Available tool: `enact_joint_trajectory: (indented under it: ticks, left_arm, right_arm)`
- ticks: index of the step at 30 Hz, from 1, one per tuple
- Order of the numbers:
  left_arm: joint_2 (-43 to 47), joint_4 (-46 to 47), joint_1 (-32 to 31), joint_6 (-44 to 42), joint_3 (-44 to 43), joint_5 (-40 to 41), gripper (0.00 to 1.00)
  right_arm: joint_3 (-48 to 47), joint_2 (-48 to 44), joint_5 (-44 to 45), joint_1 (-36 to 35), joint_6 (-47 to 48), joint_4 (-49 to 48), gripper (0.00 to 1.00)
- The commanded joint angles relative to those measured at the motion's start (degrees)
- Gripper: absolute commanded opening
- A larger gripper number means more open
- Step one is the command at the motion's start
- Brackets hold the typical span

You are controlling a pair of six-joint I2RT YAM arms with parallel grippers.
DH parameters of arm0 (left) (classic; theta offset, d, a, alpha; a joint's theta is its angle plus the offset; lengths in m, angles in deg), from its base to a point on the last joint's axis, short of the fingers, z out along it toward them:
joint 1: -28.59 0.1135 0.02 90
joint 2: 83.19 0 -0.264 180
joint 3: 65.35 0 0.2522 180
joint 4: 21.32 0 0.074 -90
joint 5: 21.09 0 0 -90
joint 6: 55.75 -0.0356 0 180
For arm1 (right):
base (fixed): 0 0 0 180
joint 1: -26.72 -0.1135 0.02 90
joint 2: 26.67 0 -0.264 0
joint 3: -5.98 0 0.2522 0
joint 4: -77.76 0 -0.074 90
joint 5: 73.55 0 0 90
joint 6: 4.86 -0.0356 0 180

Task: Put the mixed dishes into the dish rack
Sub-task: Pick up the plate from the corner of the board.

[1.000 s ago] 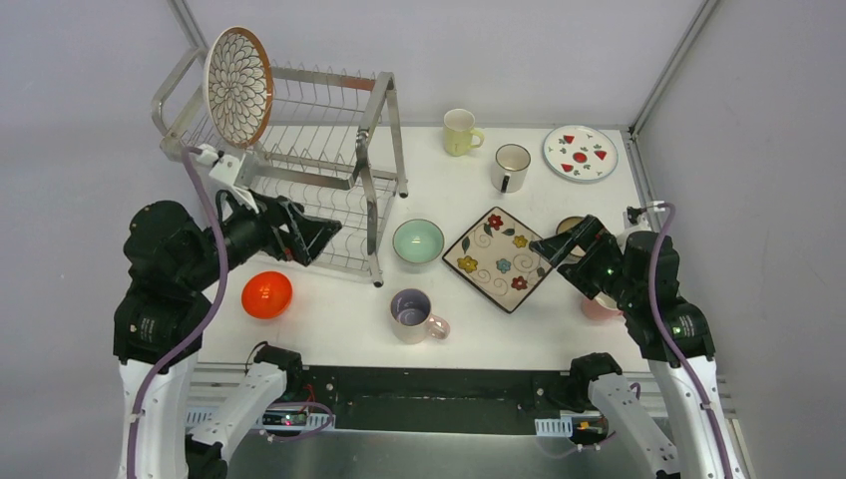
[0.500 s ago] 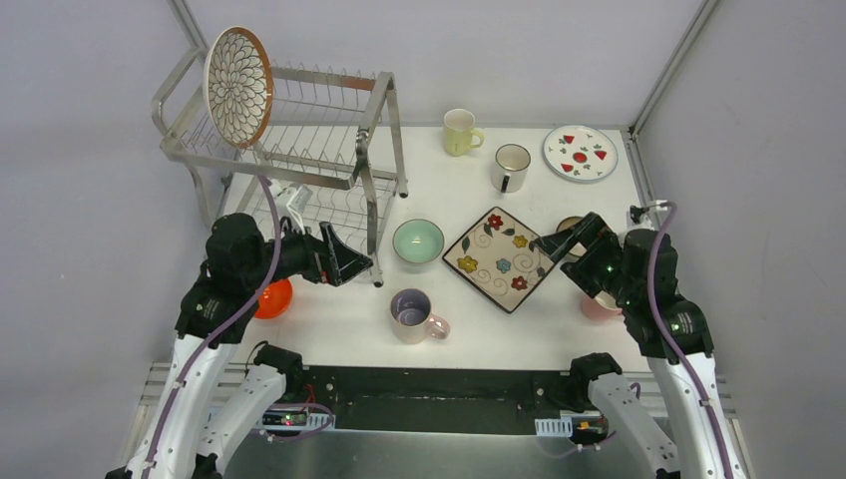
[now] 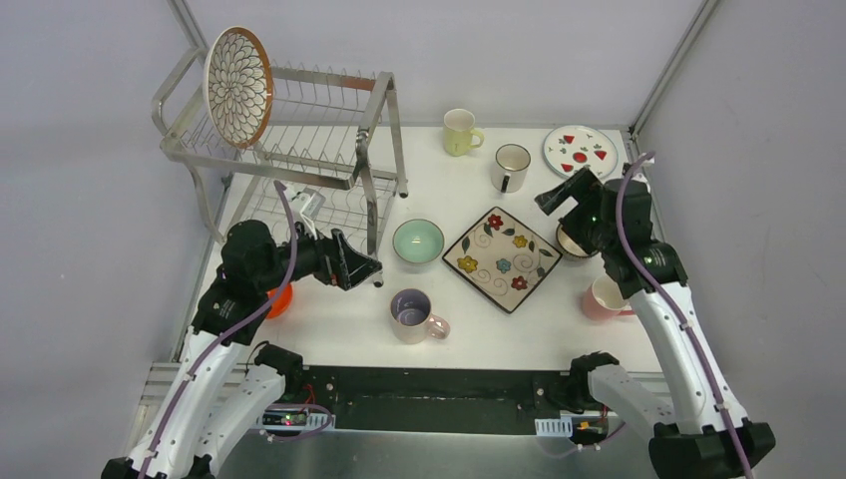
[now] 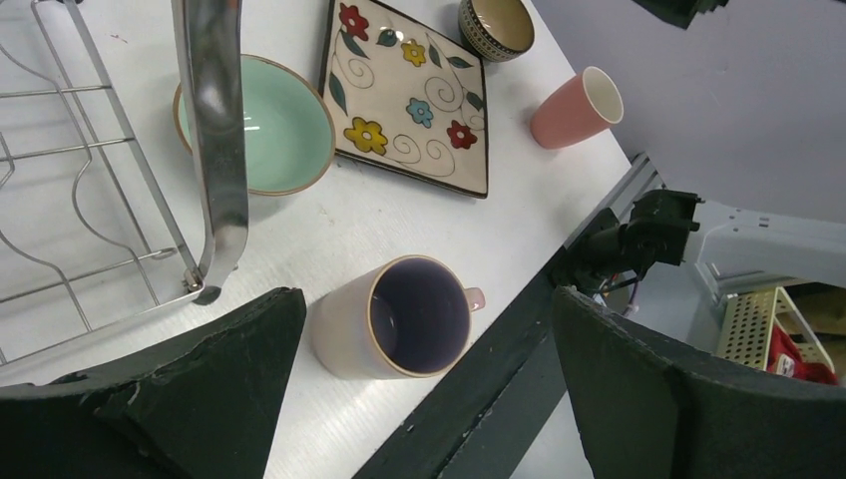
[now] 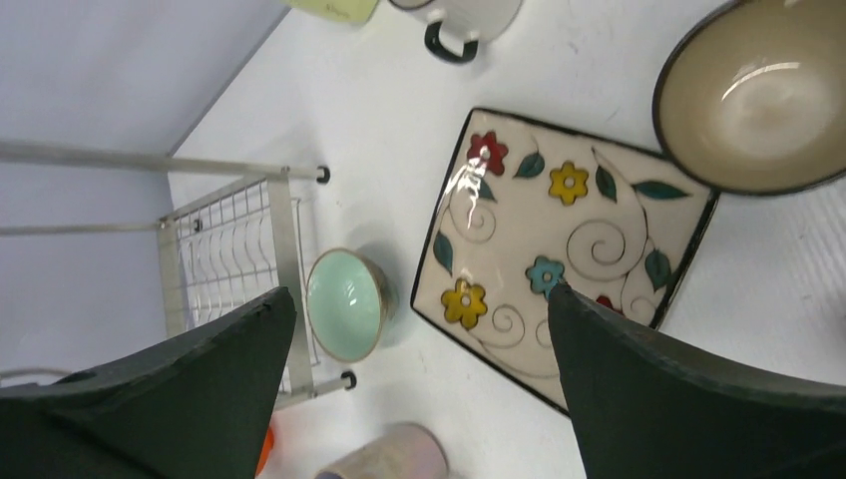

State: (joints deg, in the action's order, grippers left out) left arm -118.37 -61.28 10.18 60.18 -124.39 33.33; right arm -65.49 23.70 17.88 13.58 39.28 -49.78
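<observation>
The dish rack [image 3: 289, 150] stands at the far left with the petal-pattern plate [image 3: 238, 86] upright in its top tier. My left gripper [image 3: 354, 267] is open and empty by the rack's front post, above the lilac mug [image 4: 399, 319]. My right gripper [image 3: 559, 195] is open and empty, raised between the white mug [image 3: 510, 167] and the brown bowl [image 3: 569, 242]. The mint bowl [image 3: 417, 240] and flowered square plate [image 3: 501, 258] lie mid-table. The orange bowl [image 3: 279, 297] is half hidden under my left arm.
The yellow mug [image 3: 460, 131] and red-fruit plate [image 3: 580, 152] sit at the far edge. The pink mug [image 3: 604, 298] stands at the right near my right arm. The rack's front post [image 4: 214, 140] is close to my left finger.
My left arm has come down by the rack's front right post, over the orange bowl. My right arm has moved back from the square plate, uncovering the pink mug.
</observation>
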Motion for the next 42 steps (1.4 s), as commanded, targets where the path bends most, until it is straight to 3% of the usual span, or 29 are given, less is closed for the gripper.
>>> enact_joint_trajectory:
  ticks: [1,13,21,22,25,34,42]
  left_arm:
    - [2.08,1.92,-0.39,-4.09,0.87,0.66,0.99]
    - [6.1,-4.28,-0.39,-7.19,4.45,6.94,0.99]
    - [10.34,-5.01,-0.59,-8.4,4.61,12.28,0.99]
    - [10.11,-5.2,-0.57,-8.66,4.47,12.25,0.99]
    - [10.26,-5.49,-0.57,-9.37,4.34,11.67,0.99]
    - [9.35,-5.81,-0.57,-8.89,3.97,11.53,0.99]
    - [10.43,-6.42,-0.62,-11.27,3.8,11.31,0.99]
  right_arm:
    - [-4.93,4.28,7.82,0.93,4.25,-7.39,1.0]
    - [-8.6,15.88,2.71,11.22,5.32,-12.73,0.96]
    - [-4.02,24.02,0.27,19.78,3.15,-22.57,0.9]
    - [-3.62,25.8,-1.81,21.0,0.5,-25.08,0.8]
    - [-4.33,31.82,-5.88,25.24,-1.18,-28.83,0.69]
    - [-8.13,48.06,-11.02,32.59,-7.32,-36.12,0.52]
    - [-14.85,60.79,-13.07,33.57,-13.6,-41.37,0.46]
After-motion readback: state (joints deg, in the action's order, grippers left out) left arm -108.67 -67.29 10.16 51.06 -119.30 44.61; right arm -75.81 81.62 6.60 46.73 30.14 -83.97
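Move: The round watermelon plate in the far right corner lies about 31 cm ahead of the right hand, 15 cm to its right and some 24 cm below. From this same hand, the grey mug stands about 26 cm ahead and 3 cm left, the brown bowl 7 cm ahead and 10 cm right, and the square flowered plate roughly 1 cm ahead and 7 cm left, all 21 to 25 cm below. From the idle left hand, the watermelon plate is about 42 cm ahead, 53 cm right and 26 cm below. The empty right hand runs forward over the brown bowl's side of the table, then swings right and drops ever faster, some 20 cm each way in all, coming down low just short of the watermelon plate's near right rim without visible contact. On the way the wrist turns about 30 degrees clockwise, rolls left side up and tips down, and the fingers narrow from wide open to about half, while the open left hand eases about 5 cm left and down beside the rack. ##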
